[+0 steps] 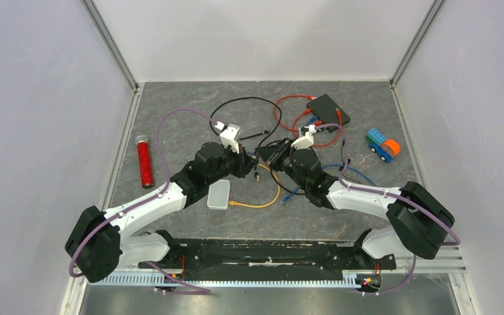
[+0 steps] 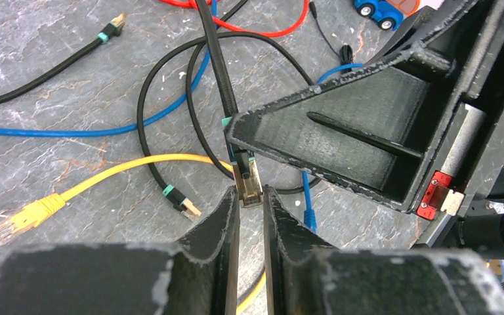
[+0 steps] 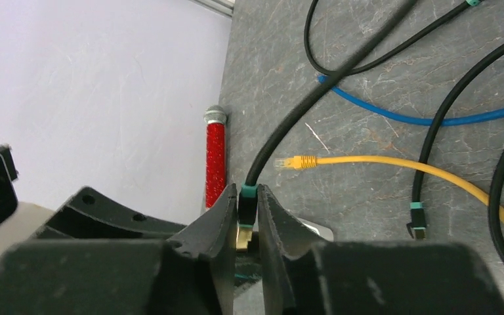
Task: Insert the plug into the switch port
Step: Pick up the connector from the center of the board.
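Note:
The plug (image 2: 249,185) is a gold-tipped connector with a black boot and green band, on a black cable (image 2: 215,59). It hangs between both grippers over the table's middle. My left gripper (image 2: 252,199) is shut on its gold tip, one finger on each side. My right gripper (image 3: 247,191) is shut on the boot (image 3: 246,210) just below the green band; its big black finger (image 2: 354,125) fills the left wrist view's upper right. In the top view the left gripper (image 1: 251,164) and right gripper (image 1: 267,157) meet nose to nose. The black switch (image 1: 328,110) lies at the back right, with red and blue cables plugged in.
Loose cables cover the mat: yellow (image 2: 105,176), blue (image 2: 92,130), red (image 1: 287,113), and a second black plug (image 2: 178,201). A red tube (image 1: 145,161) lies at the left wall, a white box (image 1: 218,194) below the left gripper, and a toy truck (image 1: 383,144) at the right.

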Action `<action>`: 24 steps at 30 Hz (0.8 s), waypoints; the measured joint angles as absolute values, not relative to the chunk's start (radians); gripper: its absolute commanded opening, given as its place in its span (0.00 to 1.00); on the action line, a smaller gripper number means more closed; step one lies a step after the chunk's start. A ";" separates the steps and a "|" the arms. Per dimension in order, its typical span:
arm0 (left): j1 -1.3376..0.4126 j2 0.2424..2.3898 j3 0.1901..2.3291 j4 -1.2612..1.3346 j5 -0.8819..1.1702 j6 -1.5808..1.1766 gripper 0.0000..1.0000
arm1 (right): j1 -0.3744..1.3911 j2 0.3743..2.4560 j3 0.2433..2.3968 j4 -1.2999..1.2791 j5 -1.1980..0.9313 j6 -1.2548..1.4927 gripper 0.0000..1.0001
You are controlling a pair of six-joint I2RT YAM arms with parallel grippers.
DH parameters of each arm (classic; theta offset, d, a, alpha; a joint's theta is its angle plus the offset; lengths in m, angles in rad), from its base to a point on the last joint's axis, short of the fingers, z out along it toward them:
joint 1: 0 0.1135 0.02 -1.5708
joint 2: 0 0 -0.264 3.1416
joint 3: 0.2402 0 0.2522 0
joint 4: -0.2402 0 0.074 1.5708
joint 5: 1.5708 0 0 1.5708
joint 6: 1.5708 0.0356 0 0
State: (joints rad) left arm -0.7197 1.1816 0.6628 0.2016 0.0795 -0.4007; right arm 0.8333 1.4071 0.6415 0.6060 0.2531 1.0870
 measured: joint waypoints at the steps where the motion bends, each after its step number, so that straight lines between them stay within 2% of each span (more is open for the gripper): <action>1: -0.720 1.179 0.663 0.193 0.078 -0.398 0.16 | 0.833 1.407 0.632 0.620 0.247 1.079 0.29; 3: -0.719 1.167 0.663 0.165 0.069 -0.386 0.15 | 0.832 1.403 0.606 0.651 0.231 1.043 0.38; 5: -0.719 1.143 0.663 0.133 0.053 -0.377 0.15 | 0.828 1.383 0.573 0.672 0.200 0.970 0.41; 11: -0.715 1.023 0.665 0.032 0.043 -0.340 0.15 | 0.799 1.254 0.510 0.704 0.039 0.595 0.36; 14: -0.715 0.970 0.666 -0.023 0.046 -0.303 0.15 | 0.767 1.206 0.512 0.709 -0.076 0.375 0.37; 18: -0.715 0.939 0.668 -0.094 0.067 -0.247 0.15 | 0.693 1.200 0.538 0.682 -0.285 0.138 0.46; 19: -0.714 0.938 0.671 -0.115 0.077 -0.229 0.15 | 0.655 1.213 0.559 0.672 -0.406 0.050 0.48; 24: -0.713 0.939 0.680 -0.190 0.108 -0.153 0.15 | 0.567 1.288 0.646 0.635 -0.706 -0.144 0.50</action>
State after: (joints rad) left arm -0.7132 0.9386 0.6800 -0.1902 0.1078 -0.1528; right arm 0.5667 1.2884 0.6456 0.6346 -0.7055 -0.1444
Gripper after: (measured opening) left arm 0.211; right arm 0.493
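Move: The connector sits between the meeting fingertips: its middle is about 1 cm ahead and 1 cm right of the left hand, which already grips its metal end, and about 1 cm back from the right hand. Some 15 cm below the left hand, a loose black plug lies about 2 cm back and 1 cm right, the yellow plug 4 cm ahead and 6 cm left, and the white box 9 cm back and 13 cm left. Left draws the pinched connector about 6 cm back-left; right opens, releasing it, rises back and rolls 80 degrees. ##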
